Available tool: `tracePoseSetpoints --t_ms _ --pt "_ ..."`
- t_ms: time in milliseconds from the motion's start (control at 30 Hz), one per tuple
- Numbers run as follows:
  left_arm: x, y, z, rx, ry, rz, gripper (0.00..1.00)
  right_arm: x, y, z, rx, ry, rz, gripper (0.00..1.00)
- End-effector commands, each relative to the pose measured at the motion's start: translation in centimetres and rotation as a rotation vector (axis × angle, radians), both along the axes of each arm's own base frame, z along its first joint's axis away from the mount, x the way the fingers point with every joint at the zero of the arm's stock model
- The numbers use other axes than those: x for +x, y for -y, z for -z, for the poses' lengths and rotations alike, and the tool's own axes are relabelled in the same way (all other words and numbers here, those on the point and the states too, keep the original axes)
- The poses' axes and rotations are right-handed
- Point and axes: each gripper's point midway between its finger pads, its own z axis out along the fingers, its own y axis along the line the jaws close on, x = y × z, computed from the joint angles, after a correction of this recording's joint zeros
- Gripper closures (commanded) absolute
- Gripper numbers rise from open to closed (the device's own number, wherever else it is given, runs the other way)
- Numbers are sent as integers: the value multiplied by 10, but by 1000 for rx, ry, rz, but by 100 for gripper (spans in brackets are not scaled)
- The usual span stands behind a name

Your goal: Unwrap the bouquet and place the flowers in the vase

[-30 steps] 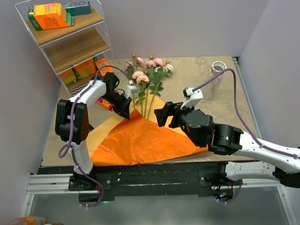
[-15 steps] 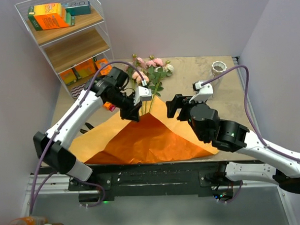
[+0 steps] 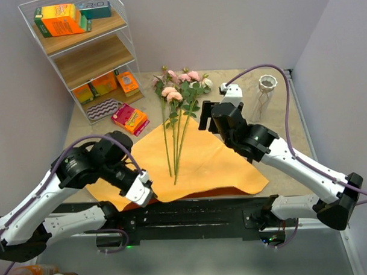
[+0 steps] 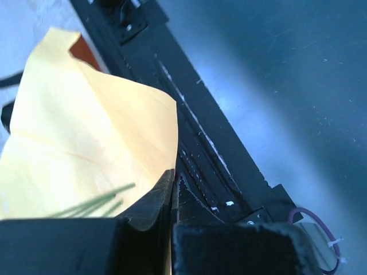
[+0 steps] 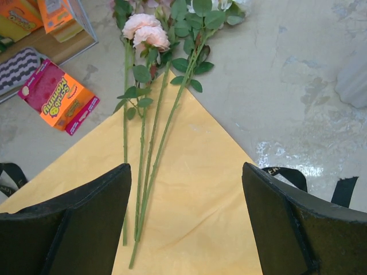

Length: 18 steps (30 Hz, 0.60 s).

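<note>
The bouquet lies unwrapped: its orange paper [image 3: 202, 164] is spread flat on the table, and the flowers [image 3: 179, 92] rest on it with their green stems [image 3: 174, 144] pointing toward the near edge. My left gripper [image 3: 146, 193] is at the paper's near-left edge, shut on that edge of the paper [image 4: 86, 132], which runs in between the fingertips [image 4: 174, 175]. My right gripper [image 3: 210, 121] hovers open over the far corner of the paper [image 5: 195, 189], its fingers astride bare paper just right of the stems [image 5: 143, 172]. The vase [image 3: 266, 86] stands at the back right, apart from both grippers.
A white wire-framed shelf unit [image 3: 90, 50] with boxes stands at the back left. A pink and orange box [image 3: 130, 118] lies on the table beside the paper. Black ribbon [image 5: 287, 175] lies by the paper's right edge. The black rail [image 3: 186, 213] borders the near edge.
My left arm swung from beside the flowers back to the near edge, shutting its jaws and drawing the paper out flat. My right gripper moved farther toward the flowers, still open.
</note>
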Motion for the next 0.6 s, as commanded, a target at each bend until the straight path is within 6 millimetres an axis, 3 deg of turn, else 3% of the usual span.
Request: tracePoseSetpoints --t_ms 0,67,167,200,300,400,433,500,533,567 --pt "-15 8 7 -21 -2 138 88 8 -11 -8 35 -9 -32 19" --pt "-21 8 11 -25 25 189 78 12 -14 3 4 -37 -25 19" --pt "-20 7 27 15 90 241 25 16 -15 15 -34 -84 -14 18" --pt "-18 7 31 36 112 244 1 17 -18 22 -45 -102 -24 18" --pt "-12 8 30 36 182 268 1 13 -23 36 -24 -115 -49 18" --pt "-3 12 15 5 274 274 1 12 -27 52 -13 -128 -62 20" --pt "-3 14 1 -35 306 277 1 10 -30 58 -12 -142 -75 21" --pt "-4 18 -16 -75 311 269 1 -1 -38 74 0 -184 -129 23" --pt "-4 21 -30 -101 316 262 1 -8 -52 71 47 -171 -196 23" --pt "-3 22 -35 -106 305 245 1 -28 -63 89 25 -189 -259 24"
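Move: The open right hand hovers over the unwrapped sheet: the bare stems of the flowers lie about 8 cm to its left, 5 cm ahead and 20 cm below, their blooms some 28 cm ahead and 6 cm left, the vase about 15 cm ahead and 22 cm right. The shut left hand holds the paper's near edge; the table's near edge is about 9 cm ahead of it and 20 cm lower, the stems' cut ends some 18 cm ahead and 5 cm right. The left fingers let go of the paper's near edge, spreading from shut to fully open while that hand dips about 3 cm, rises again and turns some 15 degrees clockwise. Meanwhile the right hand, fingers still wide and touching nothing, sinks about 8 cm and drifts some 3 cm left towards the stems, tipping its fingers further down. ##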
